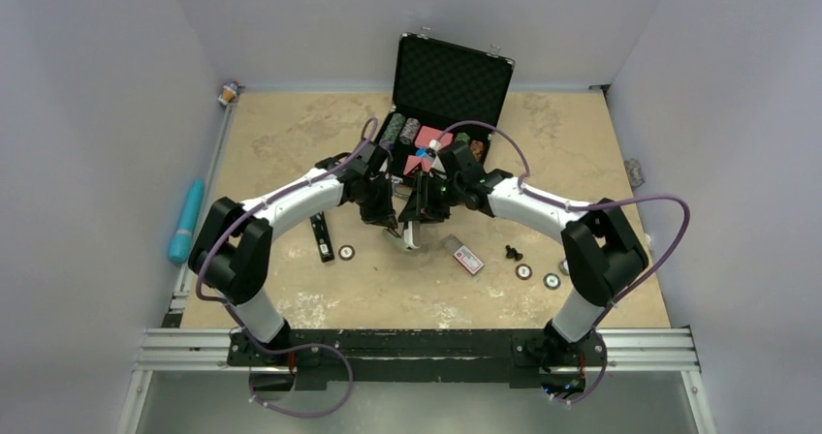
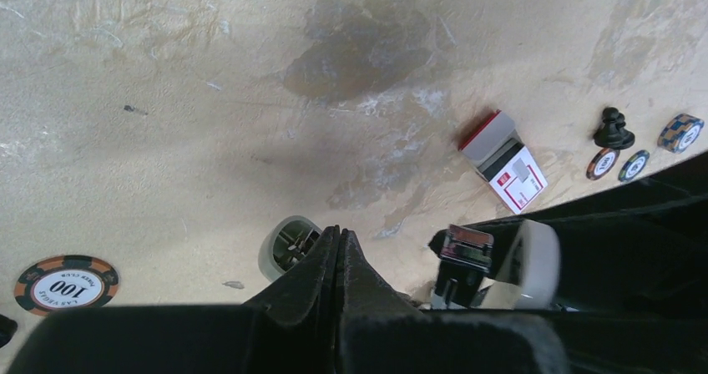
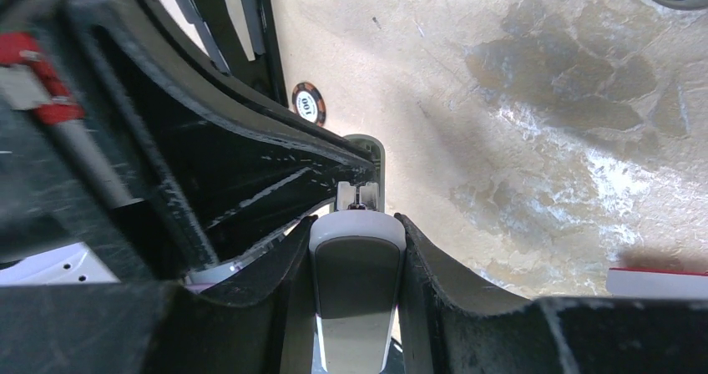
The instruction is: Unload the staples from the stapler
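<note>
The stapler (image 1: 411, 232) stands tilted, nose down, at the table's middle between both grippers. My right gripper (image 1: 423, 211) is shut on it; in the right wrist view the jaws (image 3: 357, 219) clamp its grey, white-rimmed top (image 3: 357, 286), with chrome metal and a grey end piece (image 3: 368, 153) just beyond. In the left wrist view its chrome part (image 2: 467, 247) and white rim show at the lower right. My left gripper (image 1: 389, 221) is shut, fingertips (image 2: 334, 245) pressed together with nothing visible between them, right next to the grey end piece (image 2: 284, 247) on the table.
A red-and-white small box (image 1: 468, 259) lies right of the stapler. A slim black bar (image 1: 321, 238), poker chips (image 1: 346, 252) (image 1: 523, 271) and a black pawn-like piece (image 1: 513, 253) lie nearby. An open black case (image 1: 451, 76) stands behind. A blue cylinder (image 1: 186, 221) lies far left.
</note>
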Controlling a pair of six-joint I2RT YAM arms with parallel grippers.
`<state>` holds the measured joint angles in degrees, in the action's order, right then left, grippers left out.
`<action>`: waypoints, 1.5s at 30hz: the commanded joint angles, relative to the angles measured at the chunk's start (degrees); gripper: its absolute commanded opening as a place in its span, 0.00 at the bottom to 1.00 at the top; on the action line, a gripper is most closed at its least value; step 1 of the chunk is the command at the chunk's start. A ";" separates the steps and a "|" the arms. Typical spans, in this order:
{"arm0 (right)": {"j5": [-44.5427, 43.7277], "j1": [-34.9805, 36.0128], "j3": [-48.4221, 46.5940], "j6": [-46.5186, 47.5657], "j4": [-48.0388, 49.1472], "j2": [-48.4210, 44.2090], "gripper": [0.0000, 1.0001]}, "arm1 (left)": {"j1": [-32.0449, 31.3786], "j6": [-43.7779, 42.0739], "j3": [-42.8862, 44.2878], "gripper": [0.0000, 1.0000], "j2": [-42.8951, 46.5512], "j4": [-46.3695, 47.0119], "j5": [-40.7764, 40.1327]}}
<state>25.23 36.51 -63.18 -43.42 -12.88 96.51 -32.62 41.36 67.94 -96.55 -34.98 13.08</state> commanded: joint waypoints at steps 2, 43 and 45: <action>1.27 -0.52 -3.99 0.80 0.82 -0.21 0.00 | 0.33 1.56 -3.41 0.00 -0.92 3.63 0.83; 1.90 -2.23 -8.45 2.69 -1.85 -4.37 0.00 | -0.68 13.94 -28.04 0.79 37.87 0.26 3.54; 2.63 -2.22 -7.04 2.10 -1.04 -7.00 0.00 | -0.61 11.93 -26.40 0.85 39.61 -0.79 3.20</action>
<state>25.23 34.11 -71.09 -40.88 -17.34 96.84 -33.08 56.16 37.06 -60.38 -32.95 17.58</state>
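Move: The right hand still grips the opened green stapler, its middle about 3 cm back, 1 cm to its left and 1 cm lower. It lies some 4 cm right and 1 cm back of the shut left fingertips, level with them. From the left hand the poker chip lies 11 cm left and 5 cm back, the black stapler 16 cm left and 2 cm back, the matchbox 15 cm right and 6 cm back, all about 7 cm lower. Left fingers, shut, dip 5 cm at the held stapler's magazine, sweep back 12 cm away, rise and open. ##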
